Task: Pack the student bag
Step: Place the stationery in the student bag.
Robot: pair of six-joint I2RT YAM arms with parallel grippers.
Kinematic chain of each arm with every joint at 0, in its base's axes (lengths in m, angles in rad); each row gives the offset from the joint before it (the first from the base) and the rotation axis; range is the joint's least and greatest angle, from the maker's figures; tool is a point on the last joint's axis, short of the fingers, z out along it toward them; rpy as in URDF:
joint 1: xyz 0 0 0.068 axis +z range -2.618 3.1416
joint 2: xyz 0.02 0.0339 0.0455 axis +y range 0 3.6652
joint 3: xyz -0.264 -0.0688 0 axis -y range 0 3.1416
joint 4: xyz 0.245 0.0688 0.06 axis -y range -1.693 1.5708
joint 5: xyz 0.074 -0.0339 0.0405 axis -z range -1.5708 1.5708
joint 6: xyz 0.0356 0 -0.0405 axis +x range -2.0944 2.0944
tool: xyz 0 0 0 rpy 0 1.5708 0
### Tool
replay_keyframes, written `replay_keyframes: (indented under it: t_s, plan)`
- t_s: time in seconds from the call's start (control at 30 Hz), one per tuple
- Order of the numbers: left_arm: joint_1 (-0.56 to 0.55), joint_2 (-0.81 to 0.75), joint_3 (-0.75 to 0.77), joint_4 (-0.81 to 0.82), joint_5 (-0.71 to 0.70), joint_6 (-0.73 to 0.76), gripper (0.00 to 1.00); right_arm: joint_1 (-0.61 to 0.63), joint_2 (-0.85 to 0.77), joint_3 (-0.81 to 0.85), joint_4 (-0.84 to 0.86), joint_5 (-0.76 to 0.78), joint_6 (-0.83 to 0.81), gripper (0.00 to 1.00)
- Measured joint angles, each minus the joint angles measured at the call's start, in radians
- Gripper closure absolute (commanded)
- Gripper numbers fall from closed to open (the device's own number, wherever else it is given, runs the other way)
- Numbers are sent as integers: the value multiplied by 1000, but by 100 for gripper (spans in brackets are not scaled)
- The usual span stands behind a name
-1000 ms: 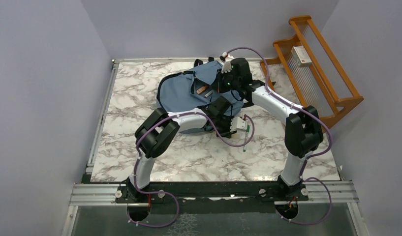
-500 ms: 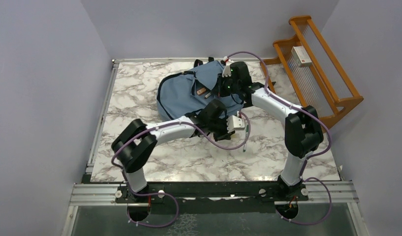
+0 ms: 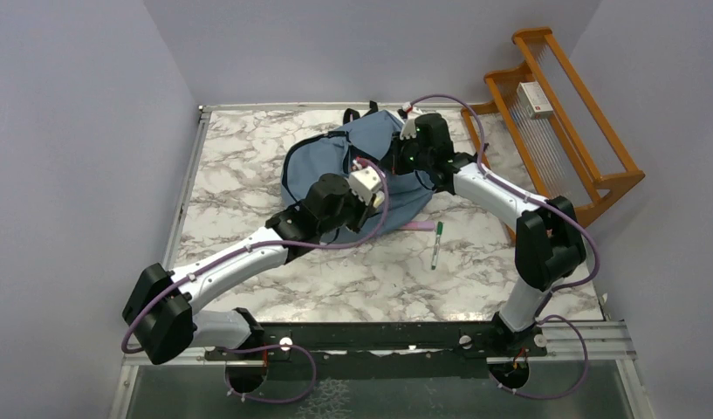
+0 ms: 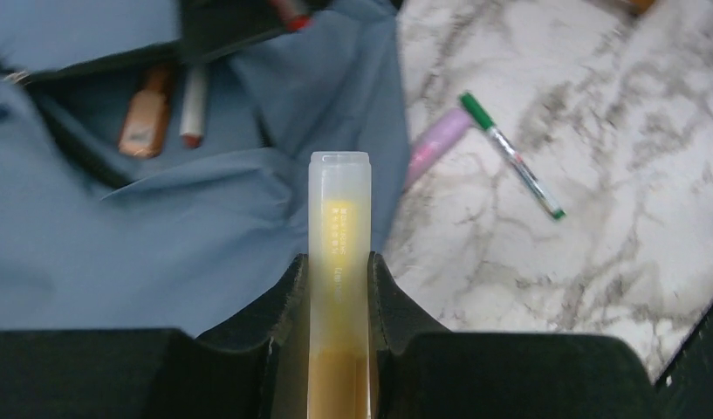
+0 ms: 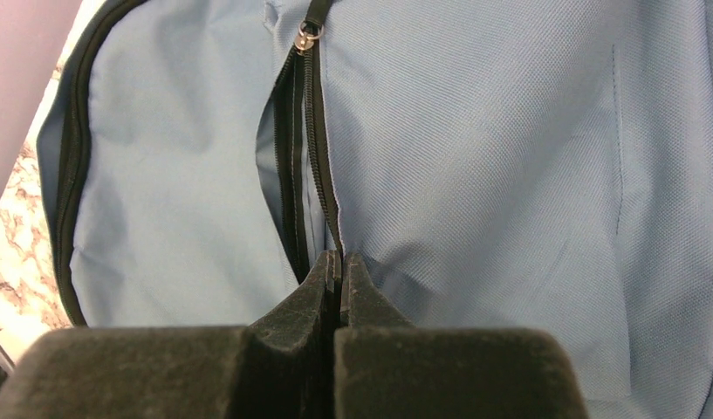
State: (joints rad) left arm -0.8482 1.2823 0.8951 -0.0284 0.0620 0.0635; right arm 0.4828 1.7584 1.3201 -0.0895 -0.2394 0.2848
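The slate-blue student bag (image 3: 326,161) lies at the back middle of the marble table. My left gripper (image 3: 376,194) hovers over the bag's near right edge, shut on a yellow highlighter (image 4: 339,218) that stands upright between the fingers. In the left wrist view the bag's (image 4: 117,236) open pocket holds an orange item (image 4: 145,122) and a white pen (image 4: 194,103). My right gripper (image 3: 394,164) rests on the bag's right side. It is shut (image 5: 339,262) on the fabric edge of the pocket's zipper opening, below the zipper pull (image 5: 307,37).
A green marker (image 3: 436,245) and a pink highlighter (image 3: 416,226) lie on the table just right of the bag; both show in the left wrist view, the marker (image 4: 510,155) and the highlighter (image 4: 438,144). A wooden rack (image 3: 562,113) stands at the back right.
My left arm has swung out to the left and stretched forward, carrying the highlighter from the table right of the bag up over the bag. The right gripper has held its place.
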Motion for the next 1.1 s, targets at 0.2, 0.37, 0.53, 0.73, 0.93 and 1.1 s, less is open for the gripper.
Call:
replay_keyframes:
  t_s: [0.2, 0.37, 0.53, 0.73, 0.93, 1.1]
  plan:
    - [170, 3, 93, -145, -133, -273, 100, 0, -32, -34, 60, -1, 2, 100]
    - [328, 88, 193, -208, -94, -496, 100, 0, -37, -37, 88, -3, -2, 100]
    - [373, 206, 269, -236, 23, -665, 100, 0, -40, -37, 96, -6, -14, 100]
    - [385, 308, 316, -245, 167, -797, 100, 0, -55, -39, 97, -6, -33, 99]
    - [387, 372, 370, -245, 247, -856, 100, 0, -66, -63, 121, -21, -34, 99]
    - [404, 469, 438, -220, 293, -877, 100, 0, -73, -84, 149, -35, -35, 100]
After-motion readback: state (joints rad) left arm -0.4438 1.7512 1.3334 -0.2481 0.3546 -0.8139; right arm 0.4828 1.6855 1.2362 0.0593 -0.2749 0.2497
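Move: The left hand holds the yellow marker upright-ish over the front of the student bag; the bag's opening lies about 14 cm ahead, 2 cm left and 8 cm below. Inside are the orange marker, some 13 cm ahead, 3 cm left, and the red-tipped marker, 12 cm straight ahead, both about 12 cm down. The purple marker is 3 cm ahead, 12 cm right, 17 cm down. From the right hand, pinching the rim, the opening is level ahead, 8 cm left, 6 cm below. The left arm carries the gripped yellow marker in an arc to the bag's opening, first about 10 cm forward and 9 cm left, then back to the right by some 7 cm and down about 4 cm with a last bit forward, rolling the hand roughly 65 degrees (counter-clockwise seen from behind it) while its fingers keep pointing forward-right and downward and stay shut on the marker. Meanwhile the right hand keeps its pinch on the zipped rim and lifts it about 3 cm, its fingers tipping slightly up, so that the left gripper comes in close on its left. ##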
